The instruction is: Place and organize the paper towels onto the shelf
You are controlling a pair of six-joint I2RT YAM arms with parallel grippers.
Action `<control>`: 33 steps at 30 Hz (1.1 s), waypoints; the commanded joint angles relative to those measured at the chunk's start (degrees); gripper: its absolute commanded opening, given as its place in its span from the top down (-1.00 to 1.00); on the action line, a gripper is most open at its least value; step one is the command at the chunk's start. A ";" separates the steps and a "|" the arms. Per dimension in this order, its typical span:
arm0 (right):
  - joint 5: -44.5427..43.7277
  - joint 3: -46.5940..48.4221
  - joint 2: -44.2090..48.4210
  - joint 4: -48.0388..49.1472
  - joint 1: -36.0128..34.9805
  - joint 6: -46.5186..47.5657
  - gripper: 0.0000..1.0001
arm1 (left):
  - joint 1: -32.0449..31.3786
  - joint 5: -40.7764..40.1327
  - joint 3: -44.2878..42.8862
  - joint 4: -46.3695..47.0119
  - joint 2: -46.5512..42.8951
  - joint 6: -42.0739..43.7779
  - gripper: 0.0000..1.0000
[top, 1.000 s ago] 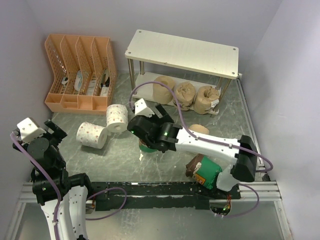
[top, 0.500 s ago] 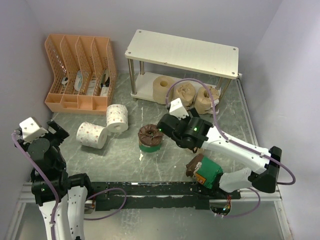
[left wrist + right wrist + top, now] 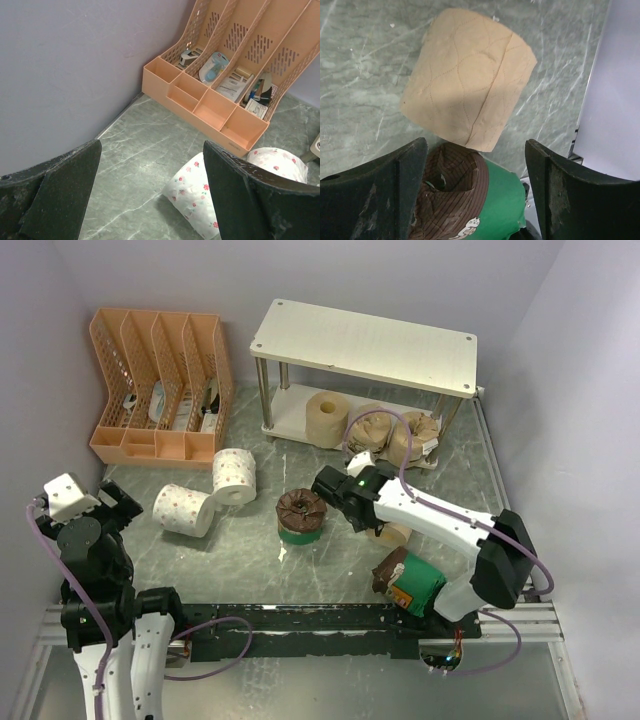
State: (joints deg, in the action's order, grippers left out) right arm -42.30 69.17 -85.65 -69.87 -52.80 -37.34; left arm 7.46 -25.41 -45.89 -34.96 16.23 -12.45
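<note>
The shelf (image 3: pixel 366 345) stands at the back with three beige paper towels on its lower board (image 3: pixel 290 415): all three upright (image 3: pixel 327 418). My right gripper (image 3: pixel 378 525) (image 3: pixel 476 150) hangs open over a loose beige roll (image 3: pixel 400 534) (image 3: pixel 470 75). In its wrist view a green-banded roll (image 3: pixel 412 586) (image 3: pixel 485 200) lies below, between the fingers, with a gap on the right. Another green-banded roll (image 3: pixel 300 515) stands upright mid-table. Two white flowered rolls (image 3: pixel 185 508) (image 3: pixel 235 475) (image 3: pixel 200 200) (image 3: pixel 277 162) lie on the left. My left gripper (image 3: pixel 100 505) (image 3: pixel 152 150) is open and holds nothing.
An orange slotted file organizer (image 3: pixel 160 385) (image 3: pixel 225 75) with small items stands at the back left by the wall. The black rail (image 3: pixel 330 620) with the arm bases runs along the near edge. Purple walls close in on both sides.
My right gripper has left the upright green-banded roll and swung right, to above the loose beige roll, with its jaws a little narrower. The left arm has barely moved.
</note>
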 commanded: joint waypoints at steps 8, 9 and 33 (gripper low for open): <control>2.25 -2.54 -0.83 -3.47 2.45 -8.14 -0.35 | -1.06 -0.25 -0.45 0.87 -0.68 -0.30 -0.89; 2.82 -2.94 -1.15 -2.88 2.70 -7.77 -0.33 | -1.10 -0.33 -0.43 0.86 -0.74 -0.30 -0.89; 7.72 -6.43 -2.51 10.76 8.88 1.45 1.00 | -0.87 -0.83 -0.39 0.95 -1.21 -0.03 -0.89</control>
State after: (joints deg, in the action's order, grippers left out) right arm -36.25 64.01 -90.28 -64.73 -45.69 -37.12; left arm 6.79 -25.50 -45.89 -35.00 15.68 -12.45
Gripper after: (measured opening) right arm 0.133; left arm 0.945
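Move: The plain brown paper towel lying on its side is about 5 cm ahead of the right gripper, 3 cm to its right and 7 cm below. The green pack lies some 13 cm nearer the base than that roll and 5 cm farther right; the brown-topped green roll stands about 21 cm left of the plain roll and level with it. From the left gripper, the plain roll is roughly 62 cm to the right, 6 cm ahead and well below. Lower the open right gripper about 5 cm onto the near end of the plain brown roll, easing back and some 2 cm right on the way, then bringing it forward again as the fingers shut. Tip the fingers slightly further down and pinch a fold of the roll's paper between their tips, rather than gripping around the roll. ##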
